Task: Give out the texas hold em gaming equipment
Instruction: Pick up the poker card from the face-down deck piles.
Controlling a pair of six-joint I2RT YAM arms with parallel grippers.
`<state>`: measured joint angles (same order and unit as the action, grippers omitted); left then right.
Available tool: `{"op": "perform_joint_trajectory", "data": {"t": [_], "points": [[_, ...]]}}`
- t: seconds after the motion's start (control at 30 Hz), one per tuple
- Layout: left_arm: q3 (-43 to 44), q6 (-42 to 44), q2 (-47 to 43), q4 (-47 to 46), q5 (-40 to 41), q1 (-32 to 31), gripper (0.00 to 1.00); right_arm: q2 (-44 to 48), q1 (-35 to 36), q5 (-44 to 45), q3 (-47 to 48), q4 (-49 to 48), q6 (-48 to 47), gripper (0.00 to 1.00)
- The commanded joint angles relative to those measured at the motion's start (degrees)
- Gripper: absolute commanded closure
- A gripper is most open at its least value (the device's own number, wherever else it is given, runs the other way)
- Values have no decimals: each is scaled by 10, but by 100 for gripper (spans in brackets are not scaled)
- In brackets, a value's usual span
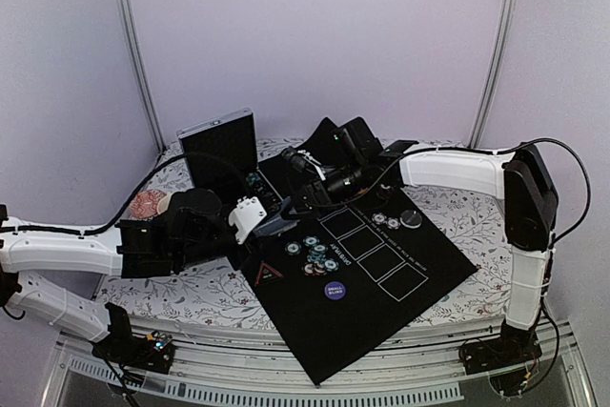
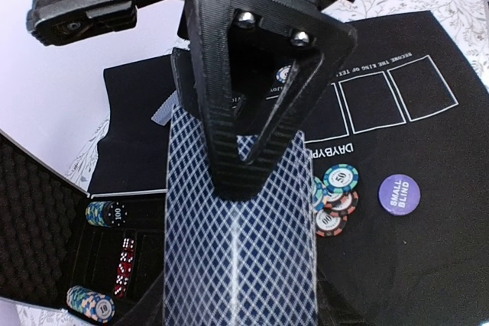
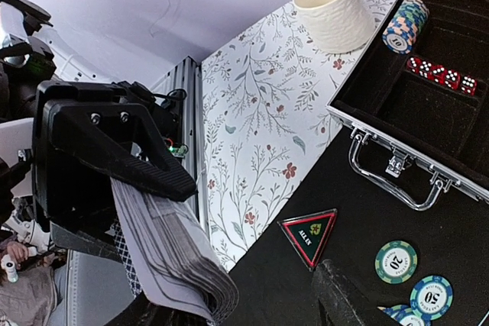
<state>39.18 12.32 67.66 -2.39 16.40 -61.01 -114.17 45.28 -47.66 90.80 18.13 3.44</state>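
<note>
A deck of blue-diamond-backed playing cards (image 2: 238,250) is held by its long edges in my left gripper (image 2: 238,312), which is shut on it over the black mat (image 1: 400,316). My right gripper (image 3: 233,289) stands open around the deck's fanned free end (image 3: 195,280). One right finger (image 2: 260,89) lies on the card backs; the other finger (image 3: 340,299) is clear of the deck. In the top view the two grippers meet at the mat's left corner, left gripper (image 1: 272,228) and right gripper (image 1: 297,202). Teal, red and white chips (image 2: 336,196) lie beside a purple button (image 2: 397,192) and a red-edged triangle (image 3: 309,233).
The open silver case (image 3: 397,164) holds chip stacks (image 2: 105,214) and red dice (image 3: 439,74). Its lid (image 1: 219,145) stands upright at the back. A white cup (image 3: 332,9) stands on the floral cloth to the left of the case. More chips (image 1: 386,221) and a dark button (image 1: 410,219) lie on the mat's far side.
</note>
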Motion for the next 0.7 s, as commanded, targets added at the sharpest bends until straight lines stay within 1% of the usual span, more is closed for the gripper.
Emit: {"op": "perform_joint_trajectory", "data": {"t": [0.0,0.17,0.23,0.43,0.47,0.53,0.57,0.67], "points": [[12,5,2,-27,3,-5,58,18,-2,40,9,39,-18,48],[10,2,1,-25,4,-5,58,30,-1,68,16,65,-28,57],[8,2,-1,-24,4,-5,58,35,-2,76,17,74,-28,58],[5,1,-3,-27,4,-5,58,48,-2,76,23,94,-28,78],[5,1,-3,-27,4,-5,58,49,-2,80,27,102,-40,82],[5,1,-2,-25,5,-5,58,49,-1,89,35,120,-50,95],[4,0,-3,-24,5,-5,58,49,-2,93,39,128,-53,97],[2,-1,-4,-24,6,-5,58,55,-2,103,43,142,-60,97]]}}
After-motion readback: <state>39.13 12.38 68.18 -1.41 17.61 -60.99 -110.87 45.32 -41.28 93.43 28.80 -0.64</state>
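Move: The left gripper already holds the deck by its long edges; the deck's middle is about 3 cm ahead and 3 cm right of that hand. From the half-open right gripper, it is some 3 cm left, 2 cm back and about level, its outer end between the fingers. From the right hand, the loose chips lie about 6 cm right and 7 cm back, the chip case 12 cm left and 7 cm ahead, the all-in triangle 7 cm left and 12 cm back, all roughly 14 cm below. Shut the right gripper from a little over half open to almost closed on the outer end of the top card, one finger bearing on its blue back, while easing the hand about 2 cm right and then some 1 cm up, away from the left gripper, fingertips dipping about 5 degrees. Keep the left gripper's hold on the deck. ##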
